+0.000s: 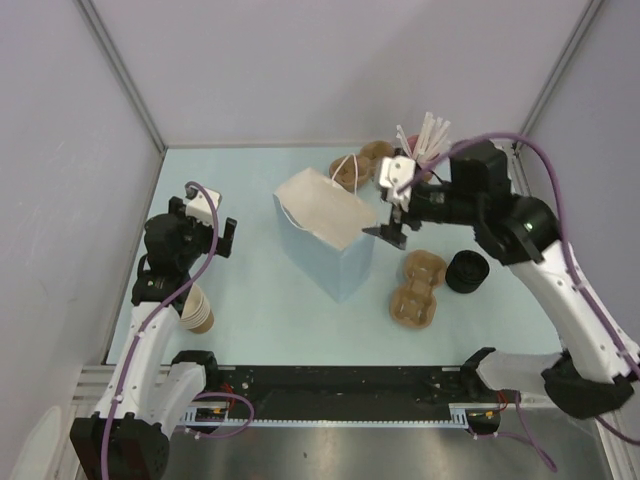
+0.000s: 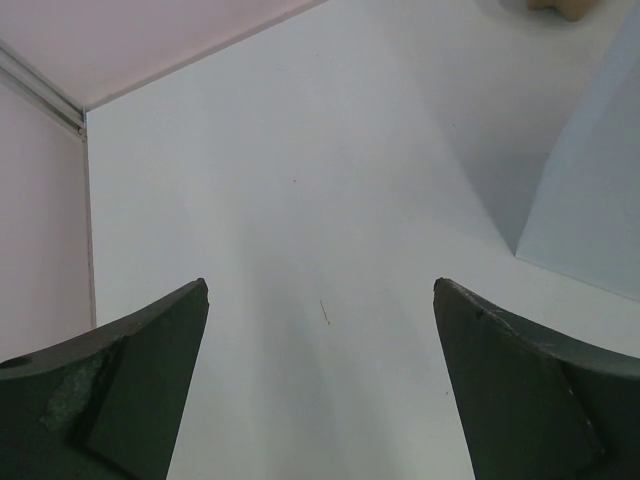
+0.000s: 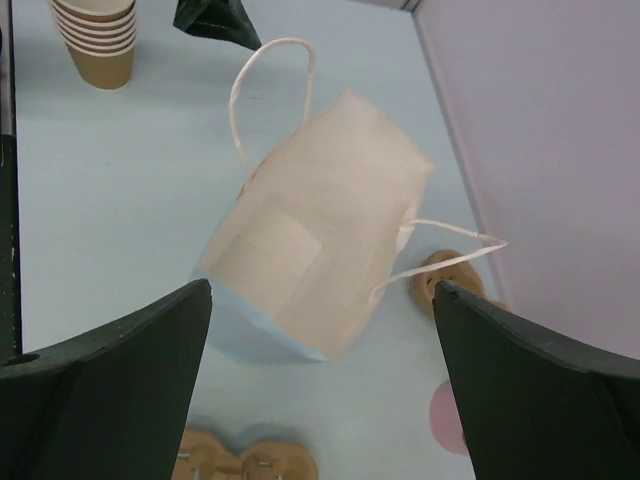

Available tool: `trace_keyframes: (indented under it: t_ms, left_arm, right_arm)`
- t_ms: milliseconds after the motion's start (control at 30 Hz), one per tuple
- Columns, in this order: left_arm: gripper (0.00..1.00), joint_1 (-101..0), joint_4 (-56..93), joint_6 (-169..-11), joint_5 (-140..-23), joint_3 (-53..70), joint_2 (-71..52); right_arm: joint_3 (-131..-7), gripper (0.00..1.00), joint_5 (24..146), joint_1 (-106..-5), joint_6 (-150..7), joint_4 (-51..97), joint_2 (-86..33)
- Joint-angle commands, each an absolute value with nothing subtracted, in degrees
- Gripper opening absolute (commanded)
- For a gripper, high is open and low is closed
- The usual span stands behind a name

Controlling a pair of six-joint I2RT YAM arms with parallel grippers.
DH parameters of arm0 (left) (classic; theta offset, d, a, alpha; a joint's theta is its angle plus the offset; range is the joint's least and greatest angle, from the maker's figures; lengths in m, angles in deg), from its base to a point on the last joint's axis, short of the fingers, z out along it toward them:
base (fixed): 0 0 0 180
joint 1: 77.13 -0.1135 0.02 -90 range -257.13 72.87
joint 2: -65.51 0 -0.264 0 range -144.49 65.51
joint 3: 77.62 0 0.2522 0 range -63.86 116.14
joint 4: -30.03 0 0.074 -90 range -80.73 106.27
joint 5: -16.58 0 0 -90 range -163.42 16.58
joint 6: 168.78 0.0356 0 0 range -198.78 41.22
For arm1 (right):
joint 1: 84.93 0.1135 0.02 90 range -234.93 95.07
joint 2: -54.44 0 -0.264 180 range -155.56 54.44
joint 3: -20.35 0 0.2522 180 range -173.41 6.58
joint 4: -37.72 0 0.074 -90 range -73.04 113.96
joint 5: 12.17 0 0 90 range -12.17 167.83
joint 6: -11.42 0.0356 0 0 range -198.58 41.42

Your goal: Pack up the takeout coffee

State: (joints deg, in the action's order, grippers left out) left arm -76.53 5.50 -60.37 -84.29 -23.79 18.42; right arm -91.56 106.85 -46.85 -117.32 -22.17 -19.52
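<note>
The takeout coffee does not show in any view. A light-blue paper bag (image 1: 325, 235) with a cream inside and white cord handles stands open mid-table. Seen from the right wrist, the bag (image 3: 320, 250) shows nothing but its folded bottom inside. My right gripper (image 1: 392, 212) hovers open just off the bag's right rim. In its own view the right gripper (image 3: 322, 290) has nothing between its fingers. My left gripper (image 1: 215, 225) is open over bare table left of the bag. The left gripper (image 2: 320, 285) is empty too.
A stack of lidless tan cups (image 1: 197, 310) stands at the near left. A brown pulp carrier (image 1: 418, 290) and a black ridged round stack (image 1: 467, 271) lie right of the bag. Another carrier (image 1: 365, 165) and a pink cup of white straws (image 1: 425, 140) are behind it.
</note>
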Motion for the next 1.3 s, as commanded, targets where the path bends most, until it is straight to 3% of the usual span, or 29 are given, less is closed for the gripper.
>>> trace_keyframes:
  t_ms: [0,167,367,567,767,1267]
  left_arm:
    - [0.99,-76.95,7.48,-61.64,-85.19,-22.99,19.64]
    - [0.99,-76.95,7.22,-61.73,-85.63,-22.82,19.02]
    - [0.99,-76.95,6.95,-61.82,-85.55,-22.56,18.67]
    - [1.0,-76.95,6.95,-61.82,-85.11,-22.64,18.84]
    - [0.99,-76.95,6.95,-61.73,-85.28,-22.64,18.14]
    - [0.99,-76.95,7.13,-61.64,-85.46,-22.64,17.79]
  right_arm:
    - [-81.24,0.98,110.89,-48.63,-125.23,-29.92,-10.53]
    - [-69.1,0.98,108.68,-55.3,-127.97,-31.58,-6.21]
    - [-59.43,0.96,108.94,-64.62,-130.34,-30.1,-9.1]
    - [-53.36,0.95,107.37,-64.19,-135.44,-30.8,-14.91]
    - [-47.22,0.96,100.96,-64.45,-134.91,-21.84,-16.49]
    - [-43.42,0.93,93.65,-65.6,-133.34,-13.39,-27.3]
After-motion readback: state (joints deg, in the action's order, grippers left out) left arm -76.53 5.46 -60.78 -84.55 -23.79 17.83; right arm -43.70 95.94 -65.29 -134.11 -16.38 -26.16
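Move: The near cup tray lies almost straight below the open right hand's right side: some 14 cm to its right, 2 cm ahead and nearly 40 cm down. The paper bag already stands free, its middle about 10 cm ahead, 8 cm left and 28 cm below the hand; the black lids are roughly 11 cm right of the tray and 3 cm farther out. From the left hand the tray is about 48 cm right, 5 cm back and 20 cm lower. The right hand leaves the standing bag, first drawing back about 4 cm and to the right, then dropping steeply while still easing right and coming forward again, some 35 cm down and 15 cm right in all, towards the near cup tray. On the way the wrist tips over by nearly 50 degrees so that the fingers, which stay wide open, go from pointing mostly left to pointing mostly down, one over each side of the tray's narrow middle, and the descent slows close above it with no touch to be seen. ##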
